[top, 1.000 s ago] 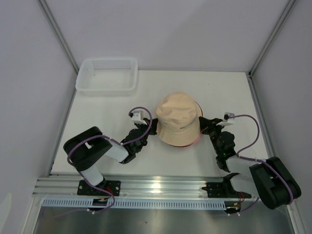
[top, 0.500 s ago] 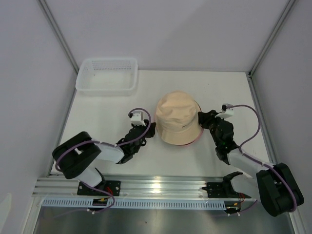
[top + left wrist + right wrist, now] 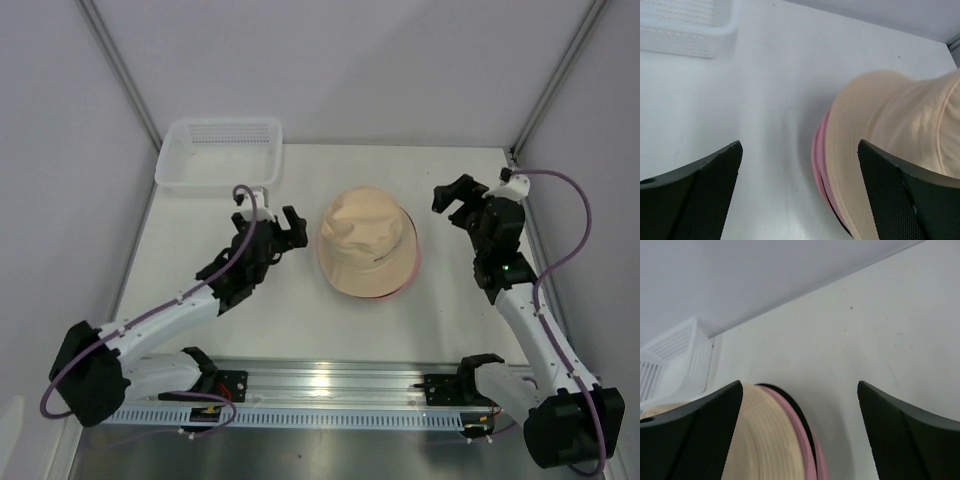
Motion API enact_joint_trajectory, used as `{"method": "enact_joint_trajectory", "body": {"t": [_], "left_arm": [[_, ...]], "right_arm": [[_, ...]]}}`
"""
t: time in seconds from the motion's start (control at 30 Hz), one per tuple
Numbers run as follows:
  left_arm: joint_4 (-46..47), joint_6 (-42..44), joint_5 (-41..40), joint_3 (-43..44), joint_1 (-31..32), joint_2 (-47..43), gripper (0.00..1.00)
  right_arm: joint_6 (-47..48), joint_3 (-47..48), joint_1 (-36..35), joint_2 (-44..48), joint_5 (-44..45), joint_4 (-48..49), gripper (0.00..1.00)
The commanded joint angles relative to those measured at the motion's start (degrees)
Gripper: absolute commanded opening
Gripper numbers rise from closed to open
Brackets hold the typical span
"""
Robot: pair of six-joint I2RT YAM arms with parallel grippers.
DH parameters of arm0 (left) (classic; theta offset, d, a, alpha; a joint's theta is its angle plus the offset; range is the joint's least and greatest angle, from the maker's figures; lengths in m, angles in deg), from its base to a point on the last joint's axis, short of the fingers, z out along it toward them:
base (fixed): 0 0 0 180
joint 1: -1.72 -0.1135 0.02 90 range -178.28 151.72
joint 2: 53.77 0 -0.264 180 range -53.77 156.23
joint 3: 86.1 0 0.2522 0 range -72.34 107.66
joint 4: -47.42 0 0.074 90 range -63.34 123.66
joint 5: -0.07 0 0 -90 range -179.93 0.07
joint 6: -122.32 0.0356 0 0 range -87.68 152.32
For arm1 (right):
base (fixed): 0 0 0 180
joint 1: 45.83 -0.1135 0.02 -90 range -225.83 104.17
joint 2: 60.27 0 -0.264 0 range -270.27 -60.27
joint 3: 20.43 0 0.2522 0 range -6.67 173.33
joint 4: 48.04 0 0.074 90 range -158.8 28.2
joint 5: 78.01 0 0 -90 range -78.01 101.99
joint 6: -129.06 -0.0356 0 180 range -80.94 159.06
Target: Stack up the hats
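A beige hat point(image 3: 367, 242) sits on top of a pile in the middle of the table. Pink brims point(image 3: 408, 281) and a thin black edge show under it. In the left wrist view the beige hat point(image 3: 895, 130) lies at the right, with a pink brim point(image 3: 818, 155) below it. In the right wrist view the beige hat point(image 3: 765, 450), a pink brim point(image 3: 800, 435) and a black brim point(image 3: 795, 410) show at the bottom. My left gripper point(image 3: 283, 226) is open and empty, left of the pile. My right gripper point(image 3: 455, 197) is open and empty, to its right.
A white mesh basket point(image 3: 220, 154) stands at the table's back left; it also shows in the left wrist view point(image 3: 685, 25) and the right wrist view point(image 3: 670, 360). White walls close the table on three sides. A metal rail point(image 3: 330, 385) runs along the front.
Both grippers have drawn back from the pile's brim and risen, the left toward the back left, the right toward the back right. The hat pile stays put.
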Motion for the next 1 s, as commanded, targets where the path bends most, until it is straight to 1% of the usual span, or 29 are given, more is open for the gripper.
{"method": "enact_joint_trajectory", "body": {"t": [0.0,0.03,0.07,0.1,0.13,0.2,0.23,0.27,0.3,0.37,0.4,0.5,0.53,0.6,0.63,0.73,0.8,0.97], "left_arm": [[-15.5,1.2,8.9,6.4,-7.3,-5.7,1.00],[-18.0,1.2,12.1,7.8,-12.2,-7.0,1.00],[-22.9,0.6,16.5,12.8,-14.3,-7.2,0.99],[-24.6,0.2,16.8,14.2,-16.0,-7.2,0.99],[-25.7,0.1,17.0,15.6,-18.6,-7.1,0.99],[-27.5,-0.1,22.8,20.9,-21.2,-6.3,0.99],[-28.3,-0.6,24.8,22.4,-23.5,-5.1,0.99],[-29.3,-1.5,26.3,26.3,-24.3,-4.4,1.00],[-31.5,-1.8,28.3,27.5,-25.5,-3.7,1.00],[-34.2,-1.6,29.2,30.4,-25.7,-2.2,1.00],[-38.0,-1.8,29.7,30.9,-25.7,-2.0,1.00],[-43.7,-4.5,30.3,30.6,-25.7,-2.4,0.99],[-47.3,-4.5,31.9,30.3,-25.7,-2.8,0.99],[-50.9,-4.0,31.0,29.3,-25.7,-5.2,0.99],[-52.5,-3.1,28.9,27.9,-25.7,-6.4,0.99],[-53.2,-1.8,26.7,24.2,-25.7,-11.3,1.00],[-53.3,-1.6,27.2,23.0,-25.7,-13.5,1.00],[-55.1,2.0,28.3,22.2,-25.7,-14.4,1.00]], "right_arm": [[1.1,7.4,4.1,-0.1,-0.7,-9.9,1.00],[2.6,9.0,5.8,-1.6,-0.4,-10.1,0.99],[3.2,10.9,6.6,-2.8,-0.4,-11.7,0.99],[3.2,15.5,7.4,-4.1,-0.4,-13.2,0.99],[3.2,17.9,8.5,-7.0,-1.4,-14.7,1.00],[3.8,23.4,9.2,-9.7,-4.5,-17.1,0.99],[4.3,24.7,9.3,-11.9,-5.2,-18.0,0.99],[4.5,25.6,9.4,-12.6,-5.7,-18.6,1.00],[4.6,26.2,9.4,-12.8,-6.1,-18.8,1.00],[4.9,24.8,9.3,-11.8,-6.1,-17.0,1.00],[4.9,23.7,9.4,-11.0,-5.8,-16.4,0.99],[5.4,19.8,9.4,-8.2,-5.5,-15.2,0.99],[5.6,19.1,9.4,-7.8,-5.5,-15.6,0.99],[5.9,17.7,9.4,-7.2,-5.6,-15.9,0.99],[5.6,17.2,9.4,-7.0,-5.7,-15.7,0.99],[4.6,14.2,9.4,-6.0,-6.1,-13.5,0.99],[3.8,12.1,9.4,-4.7,-6.1,-13.1,0.99],[3.3,10.6,9.3,-1.5,-5.6,-15.1,0.99]]}}
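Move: The stacked hats, tan one on top, lie about 17 cm to the left hand's right, some 3 cm ahead and 12 cm below it. The empty white basket stands about 24 cm ahead of the left hand, 18 cm to its left and 15 cm below. From the right hand the stacked hats are roughly 17 cm to the left, level with it in reach and some 18 cm lower. Both open hands swing outward from the hats, left hand about 10 cm, right 5, rising, then sinking back. ##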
